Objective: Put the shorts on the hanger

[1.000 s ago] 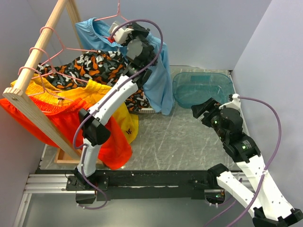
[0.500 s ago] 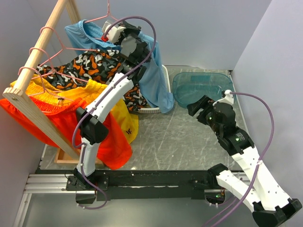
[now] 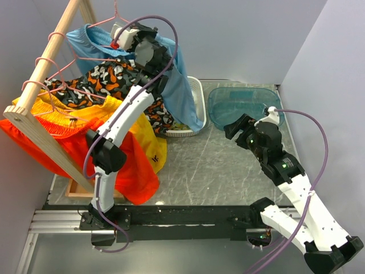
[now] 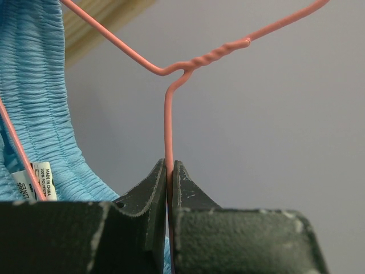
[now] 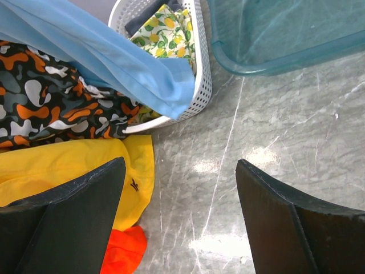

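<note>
The sky-blue shorts hang on the pink wire hanger, held high at the back left near the wooden rail. My left gripper is shut on the hanger's wire just below its twisted neck; in the left wrist view the wire runs up from between the closed fingers, with the shorts' elastic waistband at left. My right gripper is open and empty above the table at right. In the right wrist view it hangs over bare tabletop, and a leg of the shorts drapes toward the basket.
A wooden rail carries other pink hangers with patterned shorts, yellow shorts and orange shorts. A white basket of clothes and a teal plastic tub stand at the back of the table.
My left gripper has carried the hanger and blue shorts left toward the rail, uncovering the white basket. My right arm has shifted slightly left.
</note>
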Tool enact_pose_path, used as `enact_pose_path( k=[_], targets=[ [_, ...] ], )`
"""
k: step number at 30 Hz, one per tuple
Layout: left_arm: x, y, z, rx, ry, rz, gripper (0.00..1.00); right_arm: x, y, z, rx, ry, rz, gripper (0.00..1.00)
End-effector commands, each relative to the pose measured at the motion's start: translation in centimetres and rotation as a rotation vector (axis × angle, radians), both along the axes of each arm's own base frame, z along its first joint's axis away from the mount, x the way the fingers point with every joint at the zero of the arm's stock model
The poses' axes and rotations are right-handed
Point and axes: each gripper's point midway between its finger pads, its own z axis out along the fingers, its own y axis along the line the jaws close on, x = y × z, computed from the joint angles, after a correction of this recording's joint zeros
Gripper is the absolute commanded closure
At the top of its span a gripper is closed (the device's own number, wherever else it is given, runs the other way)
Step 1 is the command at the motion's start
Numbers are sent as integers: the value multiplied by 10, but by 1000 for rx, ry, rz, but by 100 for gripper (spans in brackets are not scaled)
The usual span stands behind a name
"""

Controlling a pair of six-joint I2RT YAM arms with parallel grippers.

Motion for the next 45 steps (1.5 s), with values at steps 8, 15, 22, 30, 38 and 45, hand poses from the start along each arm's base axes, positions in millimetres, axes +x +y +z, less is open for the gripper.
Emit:
enact_pose_path(
  k=[8,15,22,30,38,45],
  targets=[
    [-31,57,53,-64,-110,23,99,4,10,33,22,-77,32,15],
    [-29,68,50,-67,-96,25,99,5,15,30,23,-68,42,15],
    [-23,84,41,-91,-91,23,99,5,19,27,16,-58,47,14],
    [-15,98,30,-111,-72,15,99,5,23,22,13,-48,51,14],
    [-4,112,12,-148,-53,-12,99,5,27,17,2,-35,61,14],
    [-10,117,3,-176,-42,-12,99,4,31,14,4,-30,70,14]
  ],
)
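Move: The blue shorts already hang from the pink hanger pinched in the left hand; the far, free end of the wooden rail, where the hanger is headed, lies about 16 cm left of that hand, 4 cm ahead and 6 cm above. The camouflage shorts hang about 8 cm left, 5 cm back and 22 cm below. The white basket stands some 15 cm right, level fore-and-aft, 50 cm below. From the right hand, that rail end is roughly 27 cm ahead, 48 cm left and 32 cm up. Blue shorts and hanger are carried left to the far end of the rail by the left hand, about 11 cm in all: up a centimetre at first, then sinking nearly 5 cm while still going left and easing slightly forward. The shut fingers keep their pinch on the hanger wire beside its neck, the hand's left side dipping a little. The empty right hand, still open, drifts some 3 cm left. ##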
